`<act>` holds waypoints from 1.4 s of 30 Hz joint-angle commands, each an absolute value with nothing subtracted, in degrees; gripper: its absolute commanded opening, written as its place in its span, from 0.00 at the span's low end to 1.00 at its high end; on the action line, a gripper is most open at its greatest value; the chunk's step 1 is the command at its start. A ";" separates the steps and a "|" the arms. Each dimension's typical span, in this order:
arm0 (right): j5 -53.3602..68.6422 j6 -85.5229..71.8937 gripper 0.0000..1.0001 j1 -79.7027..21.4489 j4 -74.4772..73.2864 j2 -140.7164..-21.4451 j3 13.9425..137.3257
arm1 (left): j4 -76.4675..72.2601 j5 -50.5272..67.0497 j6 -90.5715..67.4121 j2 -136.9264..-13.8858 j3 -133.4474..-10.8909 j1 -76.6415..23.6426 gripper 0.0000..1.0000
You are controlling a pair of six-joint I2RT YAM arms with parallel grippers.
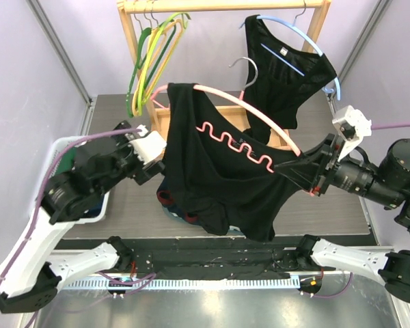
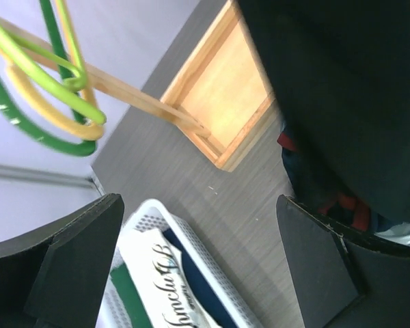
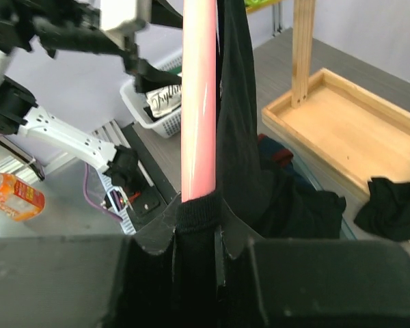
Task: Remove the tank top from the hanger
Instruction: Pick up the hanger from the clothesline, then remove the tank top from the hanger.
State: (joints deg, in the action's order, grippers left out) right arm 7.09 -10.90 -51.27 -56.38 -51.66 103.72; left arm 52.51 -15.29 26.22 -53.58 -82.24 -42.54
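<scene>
A black tank top (image 1: pixel 212 171) hangs on a pink hanger (image 1: pixel 246 109) held in the air over the table. My right gripper (image 1: pixel 297 167) is shut on the hanger's right end, where the top's strap wraps the tube. In the right wrist view the hanger (image 3: pixel 201 102) rises from the right gripper (image 3: pixel 198 219), with the tank top (image 3: pixel 239 123) draped beside it. My left gripper (image 1: pixel 157 154) stands open just left of the top's left edge. In the left wrist view the left gripper (image 2: pixel 198 253) holds nothing, and the tank top (image 2: pixel 348 89) fills the upper right.
A wooden rack (image 1: pixel 225 5) at the back carries green and yellow hangers (image 1: pixel 150 61) and another black top on a blue hanger (image 1: pixel 287 68). Its wooden base tray (image 2: pixel 222 102) lies below. A white basket (image 2: pixel 191 239) sits at left. Clothes (image 1: pixel 191 212) are piled under the tank top.
</scene>
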 commanded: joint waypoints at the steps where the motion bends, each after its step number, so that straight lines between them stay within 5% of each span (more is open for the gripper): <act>1: 5.45 -9.76 0.01 -51.42 -55.37 -50.62 104.77 | 53.17 -7.66 33.83 -47.91 -82.26 -42.28 1.00; 8: 12.47 -4.93 0.01 -51.42 -60.54 -56.06 105.29 | 43.26 11.76 36.39 -38.50 -81.22 -42.28 1.00; 21: 15.73 2.10 0.01 -51.42 -62.23 -56.08 104.86 | 47.79 31.01 24.70 -58.17 -100.97 -42.28 0.98; 42: 17.40 5.54 0.01 -51.42 -57.75 -56.51 102.74 | 49.47 35.24 20.13 -67.41 -107.32 -42.28 0.78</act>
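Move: The pink hanger's free end is roughly 16 cm to the left hand's right, level with it front to back and some 28 cm above. The black tank top hangs about 30 cm to the left hand's right, 5 cm back and 5 cm up; the bunch of empty hangers is about 25 cm straight ahead, 12 cm up. From the right hand, that free end lies about 12 cm ahead, 29 cm left and 18 cm up, the teal bin 18 cm ahead, 20 cm left and 44 cm down. Still pinching its end of the pink hanger, with the tank top's edge, the right hand sinks about 7 cm and tips its leftward-pointing fingers downward. The wide-open left hand pulls back and up, then swings right to the hanger's free end, turning clockwise some 45 degrees; its jaws straddle that end and start closing, contact not certain. ##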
